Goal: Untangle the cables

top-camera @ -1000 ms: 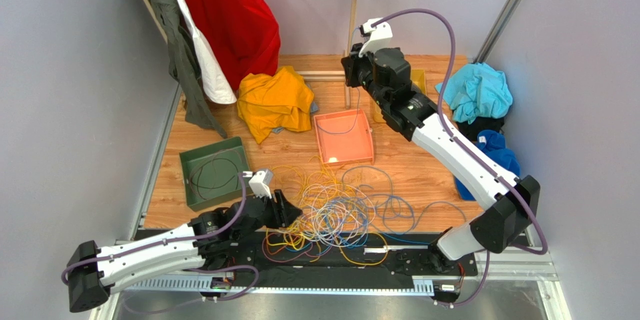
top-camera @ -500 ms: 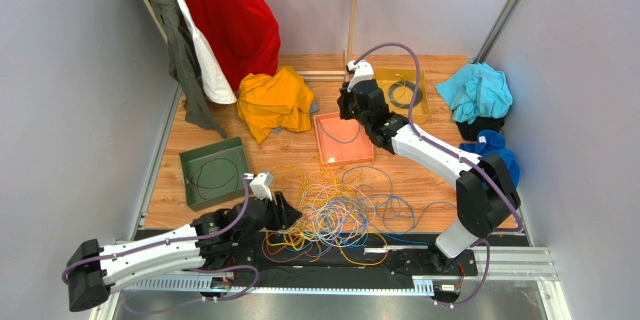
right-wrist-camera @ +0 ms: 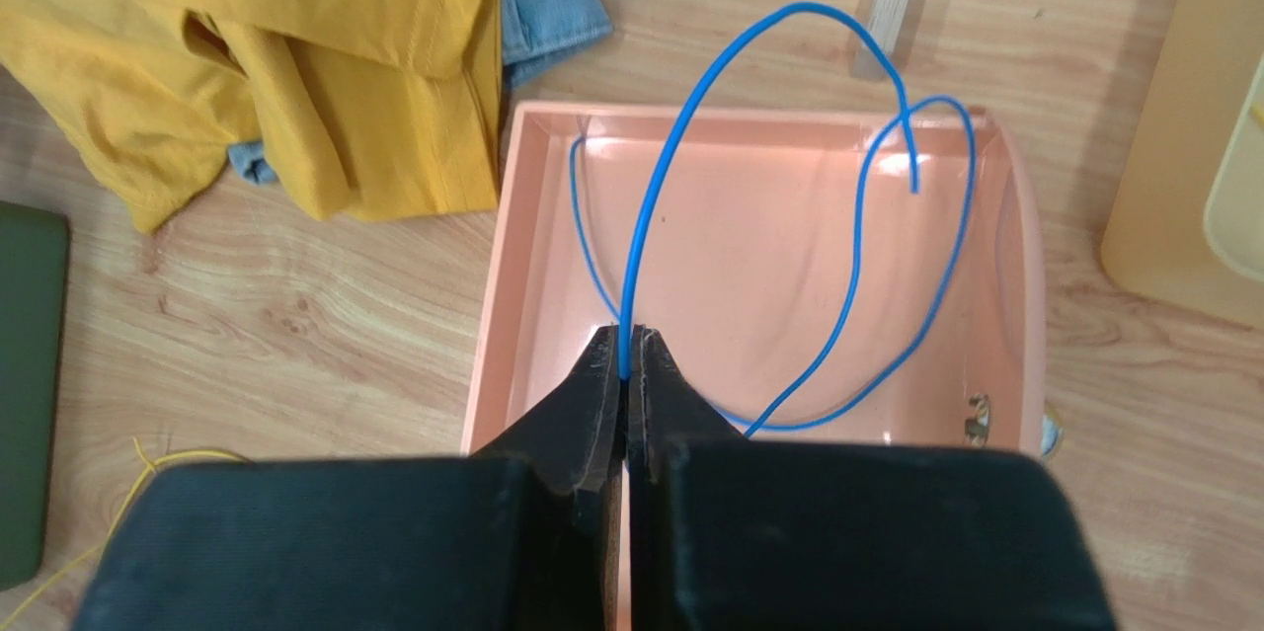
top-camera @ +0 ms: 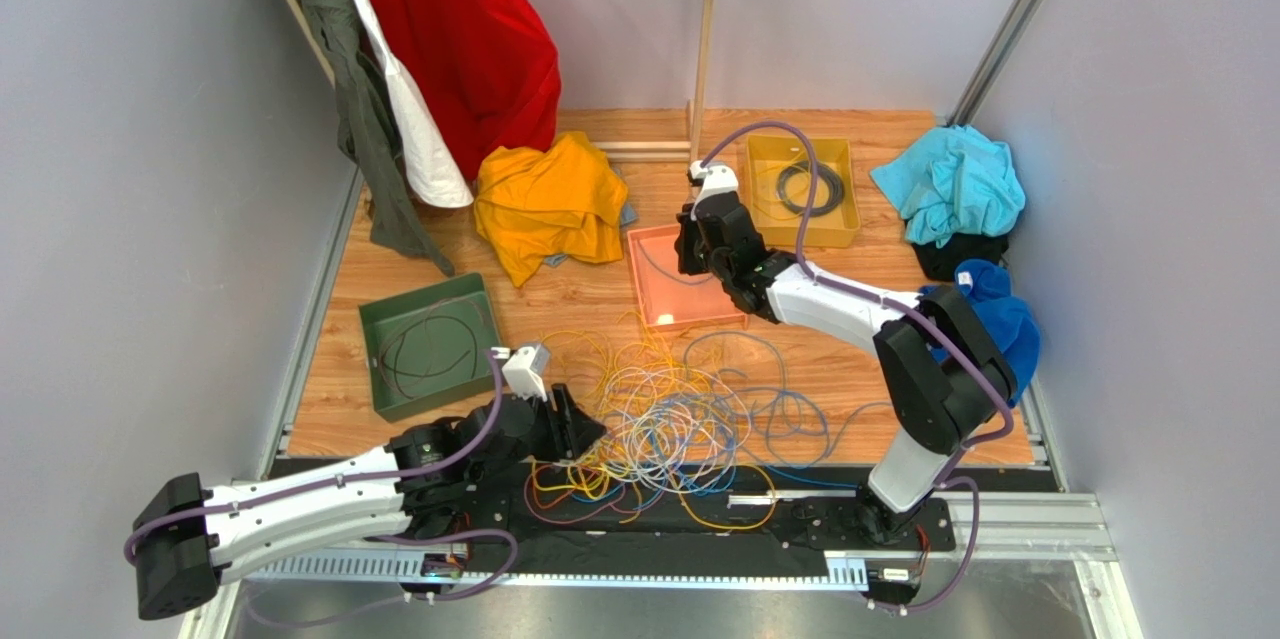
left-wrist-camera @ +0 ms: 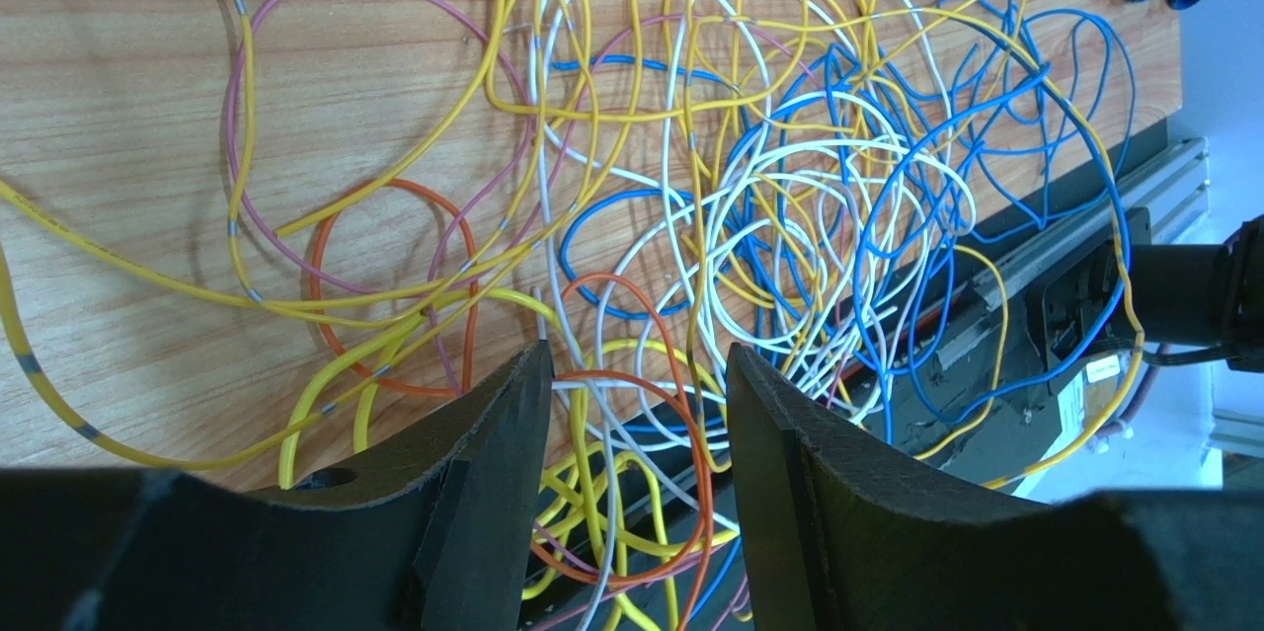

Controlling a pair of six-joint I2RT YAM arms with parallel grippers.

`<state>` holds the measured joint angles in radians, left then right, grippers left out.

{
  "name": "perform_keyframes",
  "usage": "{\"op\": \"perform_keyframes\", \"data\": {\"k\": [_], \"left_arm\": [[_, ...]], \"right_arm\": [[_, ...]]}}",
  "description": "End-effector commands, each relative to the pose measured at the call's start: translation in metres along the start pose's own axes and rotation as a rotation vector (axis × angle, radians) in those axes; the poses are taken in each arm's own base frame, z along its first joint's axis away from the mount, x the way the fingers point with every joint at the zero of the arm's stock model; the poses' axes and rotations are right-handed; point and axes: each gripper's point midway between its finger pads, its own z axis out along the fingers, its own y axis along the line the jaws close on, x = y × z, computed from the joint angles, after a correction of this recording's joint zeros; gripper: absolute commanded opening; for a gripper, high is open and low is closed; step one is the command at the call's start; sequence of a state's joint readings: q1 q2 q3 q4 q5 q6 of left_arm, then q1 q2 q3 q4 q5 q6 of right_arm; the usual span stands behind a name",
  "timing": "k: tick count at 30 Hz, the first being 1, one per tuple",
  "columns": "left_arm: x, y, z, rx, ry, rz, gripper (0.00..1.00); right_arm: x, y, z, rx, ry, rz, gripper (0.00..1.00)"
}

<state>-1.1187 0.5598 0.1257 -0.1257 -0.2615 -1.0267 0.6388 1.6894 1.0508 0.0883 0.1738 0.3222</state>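
Note:
A tangle of thin yellow, white, blue and orange cables (top-camera: 676,422) lies at the table's near edge, spilling over the black rail. My left gripper (top-camera: 579,422) sits at the tangle's left side; in the left wrist view it (left-wrist-camera: 638,365) stands open just above orange, yellow and white loops (left-wrist-camera: 742,187), gripping none. My right gripper (top-camera: 694,242) hangs low over the salmon tray (top-camera: 676,302). The right wrist view shows it (right-wrist-camera: 629,342) shut on a single blue cable (right-wrist-camera: 668,172), which arcs up and curls down into the tray (right-wrist-camera: 497,291).
A green tray (top-camera: 428,347) with a black cable sits at the left. A yellow tray (top-camera: 804,189) with a black coil is at the back. Yellow cloth (top-camera: 549,204), teal cloth (top-camera: 954,182) and blue cloth (top-camera: 999,317) lie around; a wooden post (top-camera: 702,54) stands behind.
My right arm has come down from high above the table to just over the salmon tray, still shut on the blue cable. The left arm has not moved.

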Motion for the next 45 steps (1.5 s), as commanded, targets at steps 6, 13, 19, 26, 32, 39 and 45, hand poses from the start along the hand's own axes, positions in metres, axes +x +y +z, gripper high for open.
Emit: {"op": "perform_keyframes", "data": {"k": [6, 13, 19, 26, 32, 39, 45], "left_arm": [[0.001, -0.007, 0.001, 0.035, -0.002, -0.023, 0.56], [0.001, -0.008, 0.002, 0.037, 0.001, -0.021, 0.56], [0.0, -0.007, 0.001, 0.032, -0.001, -0.016, 0.56], [-0.009, -0.009, -0.002, 0.027, -0.026, 0.006, 0.56], [-0.024, -0.02, -0.005, 0.035, -0.065, 0.033, 0.56], [-0.038, -0.037, -0.005, 0.056, -0.09, 0.077, 0.56], [-0.042, -0.045, -0.007, 0.084, -0.102, 0.071, 0.56]], "right_arm": [[0.018, 0.009, -0.01, -0.026, -0.009, 0.075, 0.0], [0.017, 0.013, -0.007, 0.006, 0.004, 0.038, 0.0], [0.016, -0.002, -0.005, 0.104, 0.034, -0.008, 0.49], [0.019, -0.026, -0.032, 0.224, 0.062, -0.034, 0.61], [0.017, 0.011, -0.1, 0.067, -0.051, -0.008, 0.6], [0.081, 0.046, -0.172, -0.154, 0.01, 0.007, 0.59], [0.116, 0.047, -0.214, -0.268, 0.041, 0.087, 0.58]]}}
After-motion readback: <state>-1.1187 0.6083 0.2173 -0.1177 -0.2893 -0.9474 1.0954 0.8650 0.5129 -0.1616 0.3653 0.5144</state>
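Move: Just beneath the right hand, which already has the blue cable shut in its fingers, lies the pink box: its middle about 4 cm back, 1 cm right and 9 cm down. From the same hand the yellow box is some 19 cm right and 9 cm ahead, the orange shirt 21 cm left and 6 cm ahead, the cable tangle about 28 cm back and 3 cm left. From the left hand the pink box is roughly 24 cm ahead and 14 cm right. Lowering the held blue cable about 4 cm and slightly back over the pink box, the right hand opens its fingers to a bit over half and lets go. It edges right, then sweeps quickly some 20 cm back, arching up and sinking again towards the tangle with fingers still open, turning about 10 degrees counter-clockwise. The left hand, its fingers staying open, rises about 3 cm at the end. ##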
